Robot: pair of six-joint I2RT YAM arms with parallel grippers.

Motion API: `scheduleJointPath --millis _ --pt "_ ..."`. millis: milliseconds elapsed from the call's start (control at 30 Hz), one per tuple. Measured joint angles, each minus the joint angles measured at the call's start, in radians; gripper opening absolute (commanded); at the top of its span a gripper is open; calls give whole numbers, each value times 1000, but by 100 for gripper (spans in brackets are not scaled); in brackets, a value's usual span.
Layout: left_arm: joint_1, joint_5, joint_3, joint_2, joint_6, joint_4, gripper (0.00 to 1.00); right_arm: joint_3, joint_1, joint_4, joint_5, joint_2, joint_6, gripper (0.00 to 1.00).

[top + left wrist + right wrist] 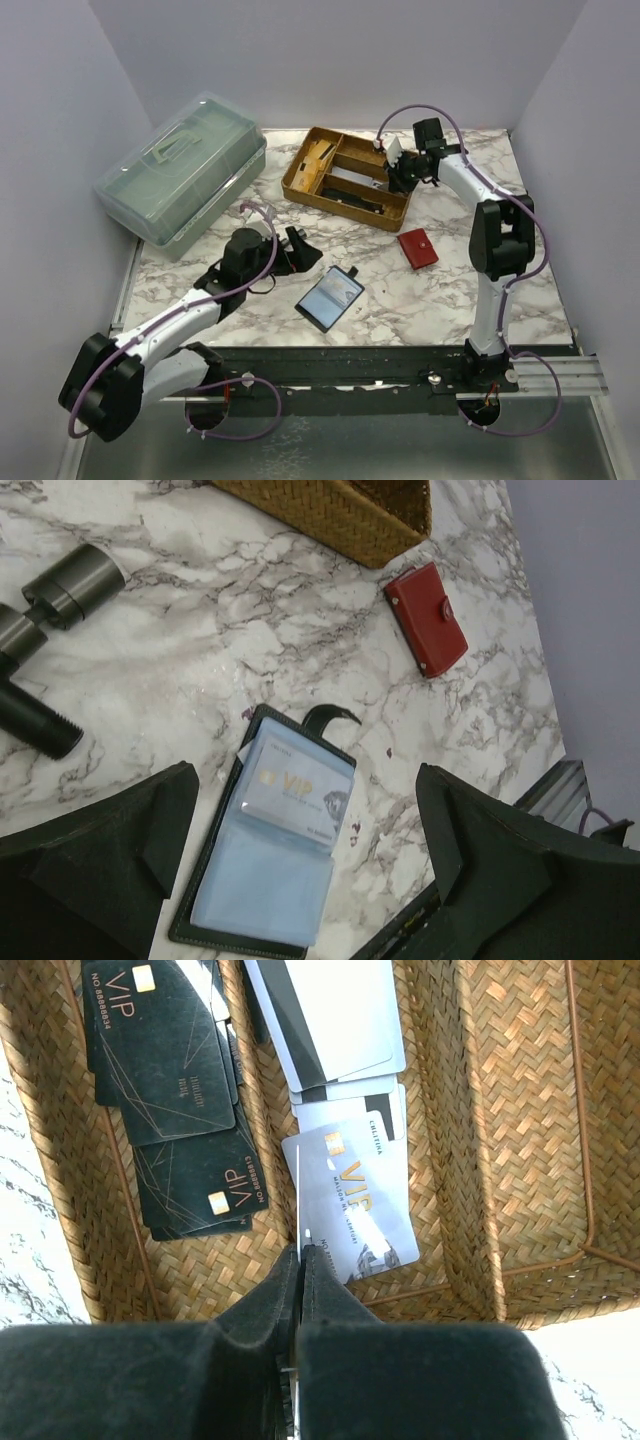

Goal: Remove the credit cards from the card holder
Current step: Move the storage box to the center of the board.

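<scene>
The black card holder lies open on the marble near the front, its clear sleeves up. One pale credit card marked VIP sits in the upper sleeve. My left gripper hangs open above the holder, touching nothing. My right gripper is over the wicker tray, shut on a pale card that I see edge-on. Loose in the tray lie dark cards and pale cards, with a silver VIP card on top.
A red snap wallet lies shut to the right of the holder. A clear green lidded box stands at the back left. White walls close in the marble table on three sides.
</scene>
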Motion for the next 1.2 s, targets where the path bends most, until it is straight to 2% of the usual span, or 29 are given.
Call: scheduleJointPath --millis 200,400,633,800,1000,1200 --pt "7 -2 141 195 -19 58 99 -7 0 40 -1 -13 82 0" --pt "29 -30 243 241 -14 98 99 214 -1 -18 -67 58 116 0" --pt "135 -56 287 271 -7 89 99 66 -1 -26 -98 53 123 0" --pt "205 -56 336 319 -14 81 99 34 -5 -17 -120 43 126 0" --pt "248 -15 414 472 -35 74 99 -72 -5 11 -177 -17 103 0" --pt "288 48 486 571 -50 75 99 -66 -2 14 -195 -14 132 0"
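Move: The storage box's middle is about 12 cm left and 2 cm ahead of the right fingertips, at their height. These sit shut inside its right end; the black cards lie some 11 cm left and 3 cm nearer, the red card holder 16 cm back and 6 cm right. From the open left hand the box's middle is roughly 24 cm ahead, 12 cm right and 7 cm lower, the black tool 8 cm ahead and 4 cm left. Up and forward first, the right hand lifts its closed fingers about 5 cm, sets them down again inside the box's right end and draws back some 6 cm, dragging that end towards the robot. Meanwhile the left hand, fingers kept wide open, sweeps about 18 cm forward towards the box's near left corner, arching up then partly down, turning some 15 degrees counter-clockwise. ##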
